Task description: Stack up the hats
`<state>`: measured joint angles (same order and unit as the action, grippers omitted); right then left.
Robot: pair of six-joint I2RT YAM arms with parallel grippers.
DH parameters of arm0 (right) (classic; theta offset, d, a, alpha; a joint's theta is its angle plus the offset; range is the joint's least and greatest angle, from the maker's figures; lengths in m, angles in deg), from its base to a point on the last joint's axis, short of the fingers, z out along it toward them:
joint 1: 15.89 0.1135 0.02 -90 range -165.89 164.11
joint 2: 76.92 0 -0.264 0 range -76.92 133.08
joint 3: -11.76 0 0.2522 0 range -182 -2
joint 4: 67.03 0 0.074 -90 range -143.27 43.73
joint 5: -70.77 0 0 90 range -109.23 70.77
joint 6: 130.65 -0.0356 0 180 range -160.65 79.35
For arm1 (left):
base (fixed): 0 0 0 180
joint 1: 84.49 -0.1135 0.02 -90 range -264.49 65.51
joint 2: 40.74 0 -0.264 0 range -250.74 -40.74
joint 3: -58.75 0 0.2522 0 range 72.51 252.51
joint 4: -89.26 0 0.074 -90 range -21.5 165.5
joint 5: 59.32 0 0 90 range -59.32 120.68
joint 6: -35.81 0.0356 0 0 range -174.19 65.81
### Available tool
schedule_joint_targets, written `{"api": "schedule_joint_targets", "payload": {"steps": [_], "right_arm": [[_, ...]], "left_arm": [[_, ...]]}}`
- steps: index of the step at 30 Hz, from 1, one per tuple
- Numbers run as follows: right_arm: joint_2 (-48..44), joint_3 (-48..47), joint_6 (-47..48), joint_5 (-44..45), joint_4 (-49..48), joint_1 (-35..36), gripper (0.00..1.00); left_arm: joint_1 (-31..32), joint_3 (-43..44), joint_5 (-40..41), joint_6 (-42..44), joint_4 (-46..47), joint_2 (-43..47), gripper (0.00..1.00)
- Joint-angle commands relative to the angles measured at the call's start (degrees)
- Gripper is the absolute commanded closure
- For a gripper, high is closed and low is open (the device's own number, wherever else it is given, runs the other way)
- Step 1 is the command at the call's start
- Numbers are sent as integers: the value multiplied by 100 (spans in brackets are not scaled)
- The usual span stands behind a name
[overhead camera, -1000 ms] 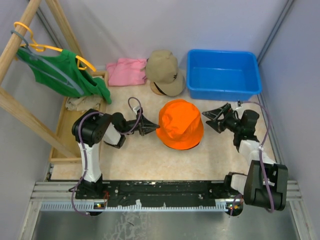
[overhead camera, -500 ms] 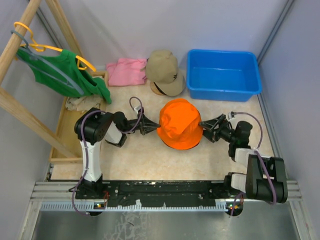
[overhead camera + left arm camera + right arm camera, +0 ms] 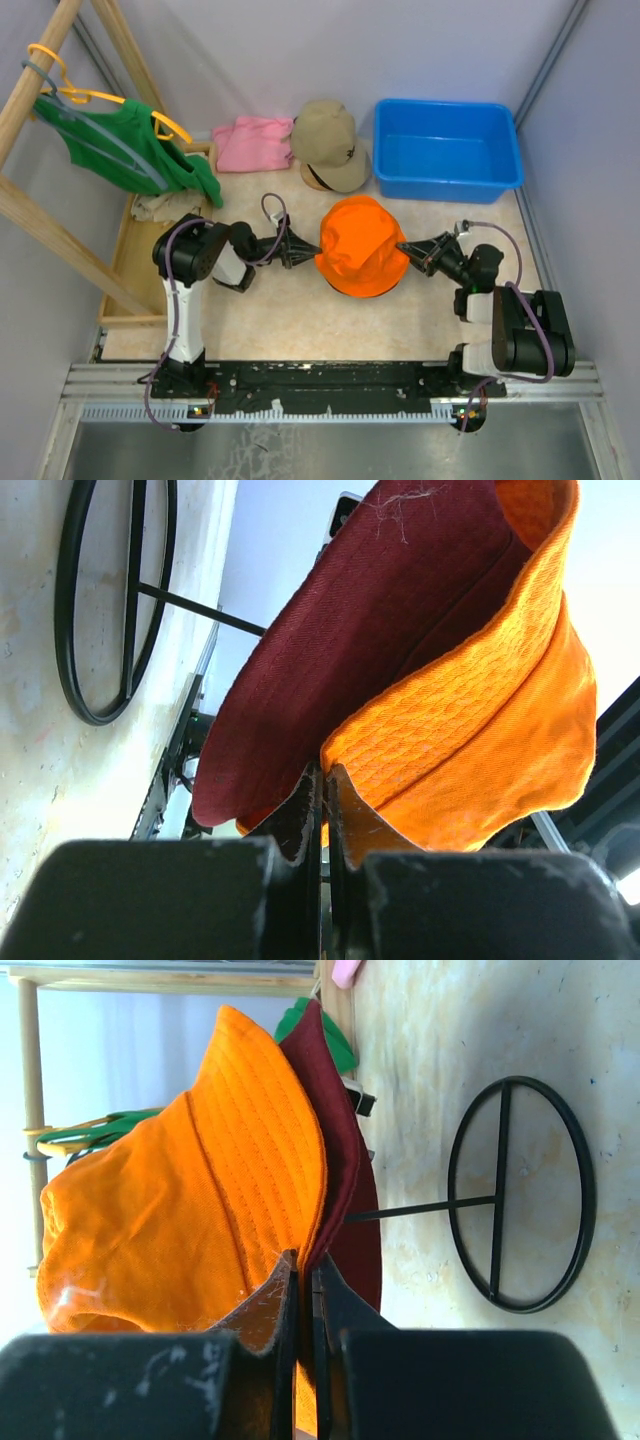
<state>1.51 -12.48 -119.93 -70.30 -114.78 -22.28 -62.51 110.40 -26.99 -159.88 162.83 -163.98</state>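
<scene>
A bright orange bucket hat (image 3: 362, 258) sits over a dark red hat (image 3: 330, 650) on a black wire stand (image 3: 520, 1195) in the middle of the table. My left gripper (image 3: 312, 257) is shut on the stacked brims at the hat's left edge, orange (image 3: 480, 710) beside one finger and dark red beside the other. At the right edge my right gripper (image 3: 405, 248) is shut where the orange brim (image 3: 180, 1190) and the dark red brim (image 3: 350, 1210) meet. A tan cap (image 3: 328, 140) lies at the back, apart from both grippers.
A blue bin (image 3: 447, 148) stands at the back right. A pink folded cloth (image 3: 252, 142) lies left of the tan cap. A green garment (image 3: 130, 145) on a yellow hanger hangs from a wooden rack (image 3: 40, 215) at the left. Grey walls close in both sides.
My right gripper has moved left from open space to the hat's right brim and shut on it. The left gripper has stayed shut at the left brim.
</scene>
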Motion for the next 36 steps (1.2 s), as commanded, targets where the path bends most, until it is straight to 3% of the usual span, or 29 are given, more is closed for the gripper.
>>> {"api": "schedule_joint_targets", "payload": {"steps": [1, 5, 18, 21, 24, 26, 28, 36], "right_arm": [[-14, -5, 246, 156, -2, 43, 100], [-115, -116, 791, 334, 933, 46, 100], [2, -437, 1618, 461, 1959, 61, 100], [-234, -582, 1677, 485, 2198, 98, 100], [-475, -728, 1739, 522, 2500, 97, 93], [-595, -849, 1824, 539, 2729, 101, 76], [-715, -935, 1896, 649, 2943, 84, 71], [-856, -1174, 2261, 646, 3539, -363, 55]], "left_arm": [[-19, 89, -99, -3, 1526, -165, 98], [-20, -21, -144, 106, 1524, -310, 99], [-103, 20, -165, 180, 1524, -460, 100], [-106, 212, -97, 50, 1524, -185, 90], [-135, 266, 5, -34, 1525, -16, 80], [-183, 225, 76, -37, 1528, 12, 73], [-254, 150, 137, -13, 1526, 14, 62], [-697, -91, 359, 99, 1453, 248, 56]]}}
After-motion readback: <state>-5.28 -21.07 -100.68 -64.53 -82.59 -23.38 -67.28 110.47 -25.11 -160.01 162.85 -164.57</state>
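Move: Both hands already pinch opposite edges of the orange hat's brim: its middle lies about 11 cm right and 1 cm ahead of the left hand, roughly 9 cm left of the right hand and level with it, some 5 cm above both. The maroon hat sits just under it. From the right hand, the tan cap stands about 25 cm ahead and 16 cm left, the blue bin some 24 cm ahead and 12 cm right. Both hands tug the orange hat's brim down about 2 cm, then open outward and forward, the left rising first. ##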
